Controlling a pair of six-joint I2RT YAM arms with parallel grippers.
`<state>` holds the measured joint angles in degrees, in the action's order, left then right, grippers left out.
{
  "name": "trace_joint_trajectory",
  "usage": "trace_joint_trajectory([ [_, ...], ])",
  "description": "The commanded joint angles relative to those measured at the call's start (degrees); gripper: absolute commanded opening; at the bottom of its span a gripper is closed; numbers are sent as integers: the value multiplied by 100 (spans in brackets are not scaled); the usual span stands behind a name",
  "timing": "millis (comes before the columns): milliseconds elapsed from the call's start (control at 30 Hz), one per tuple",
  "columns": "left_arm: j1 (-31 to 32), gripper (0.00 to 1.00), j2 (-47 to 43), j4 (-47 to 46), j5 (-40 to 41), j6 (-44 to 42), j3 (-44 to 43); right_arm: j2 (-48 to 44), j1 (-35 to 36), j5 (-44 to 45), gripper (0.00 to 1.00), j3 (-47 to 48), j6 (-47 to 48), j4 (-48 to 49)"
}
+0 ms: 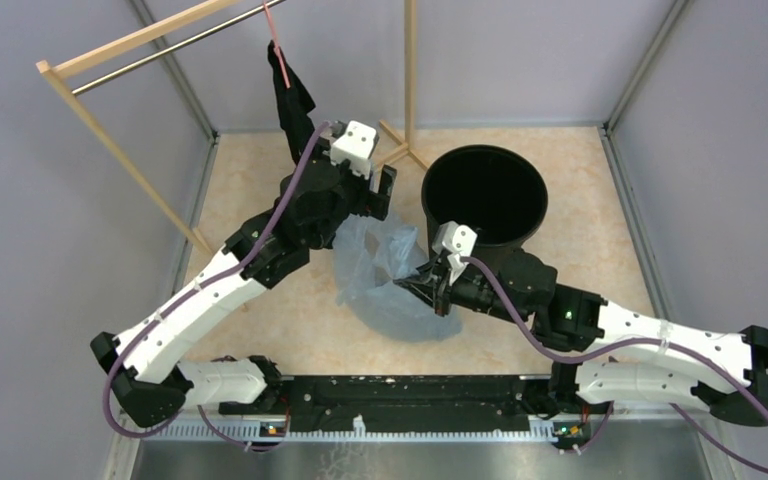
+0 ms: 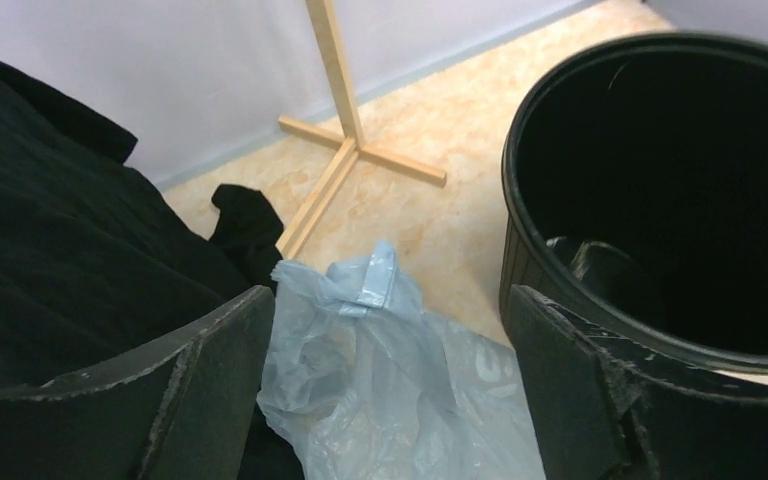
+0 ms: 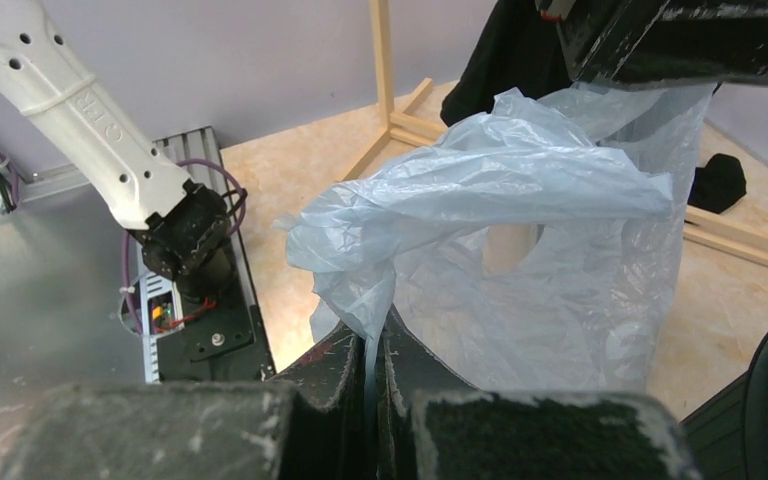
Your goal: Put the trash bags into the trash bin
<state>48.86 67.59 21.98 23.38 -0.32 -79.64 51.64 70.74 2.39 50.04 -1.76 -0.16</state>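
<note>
The pale blue, see-through trash bag (image 1: 392, 285) hangs crumpled from my right gripper, left of the black round trash bin (image 1: 430, 205). My right gripper (image 1: 434, 283) is shut on a fold of the bag (image 3: 520, 220), the film pinched between its fingertips (image 3: 375, 335). My left gripper (image 1: 381, 192) hangs over the bag's far end, beside the bin's rim (image 2: 520, 250). In the left wrist view the left gripper (image 2: 390, 300) stands wide open, with the bag's top edge (image 2: 360, 340) rising between the fingers (image 2: 210, 370) and pinched by neither. The bin's inside is dark.
A black garment (image 1: 290, 100) hangs from a wooden rack (image 1: 120, 45) at the back left, close behind my left arm. The rack's foot (image 2: 350, 150) lies on the floor beside the bin. Grey walls enclose the floor on three sides. The arms' base rail (image 1: 400, 400) runs along the near edge.
</note>
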Motion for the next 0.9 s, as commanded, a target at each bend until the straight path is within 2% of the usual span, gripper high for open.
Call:
trace_joint_trajectory([
  [0, 9, 87, 32, 172, 235, 329, -1, -145, -9, -2, 0, -60, -106, 71],
  [67, 9, 73, -40, 100, 325, 355, 178, -172, -8, 11, 0, -97, -158, 87],
  [100, 9, 60, -78, 67, 396, 345, 232, -198, -8, 19, 0, -119, -180, 116],
  [167, 9, 26, -113, 123, 516, 354, 103, -221, -8, 143, 0, -128, -228, 162],
  [200, 9, 14, -133, 177, 511, 346, -30, -224, -8, 275, 0, -76, -255, 161],
  [233, 9, 5, -168, 199, 430, 340, -215, -212, -8, 435, 0, -10, -281, 161],
  [267, 9, 0, -221, 164, 241, 346, -399, -178, -8, 621, 0, 103, -295, 150],
  [333, 9, 0, -391, -121, -437, 387, -727, -13, -8, 894, 0, 472, -223, 85],
  [500, 9, 0, -658, -1367, -3439, 708, -1379, 759, -17, 1029, 0, 2108, 139, -335],
  [600, 9, 0, -546, -2215, -4806, 1180, -1763, 1070, -62, 1050, 0, 3073, 416, -480],
  [700, 9, 0, -369, -3107, -5482, 1546, -2016, 1199, -139, 1290, 0, 3821, 860, -511],
  [867, 9, 0, 173, -3682, -5495, 1774, -2612, 1154, -237, 1933, 0, 4543, 1884, -430],
])
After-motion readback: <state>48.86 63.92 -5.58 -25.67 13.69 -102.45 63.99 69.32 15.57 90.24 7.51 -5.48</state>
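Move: The trash bag's free upper end is between and just below the left gripper's open fingers, about 3 cm down and 1 cm ahead. The bin's middle is about 21 cm to this gripper's right, 3 cm farther out and 25 cm lower. The black garment hangs 15 cm to its left, 12 cm ahead and 12 cm lower. From the right gripper, already pinching the bag, the free end is roughly 18 cm ahead, 8 cm left and 3 cm higher. Dip the left gripper 2–3 cm onto the bag's free end and pinch it shut, then sweep it fast upwards some 30 cm and back about 20 cm, away from the bin, tilting the fingers up and swinging them clockwise. Keep the right gripper's pinch and, once the left has closed, raise it about 24 cm too, drifting slightly forward. ##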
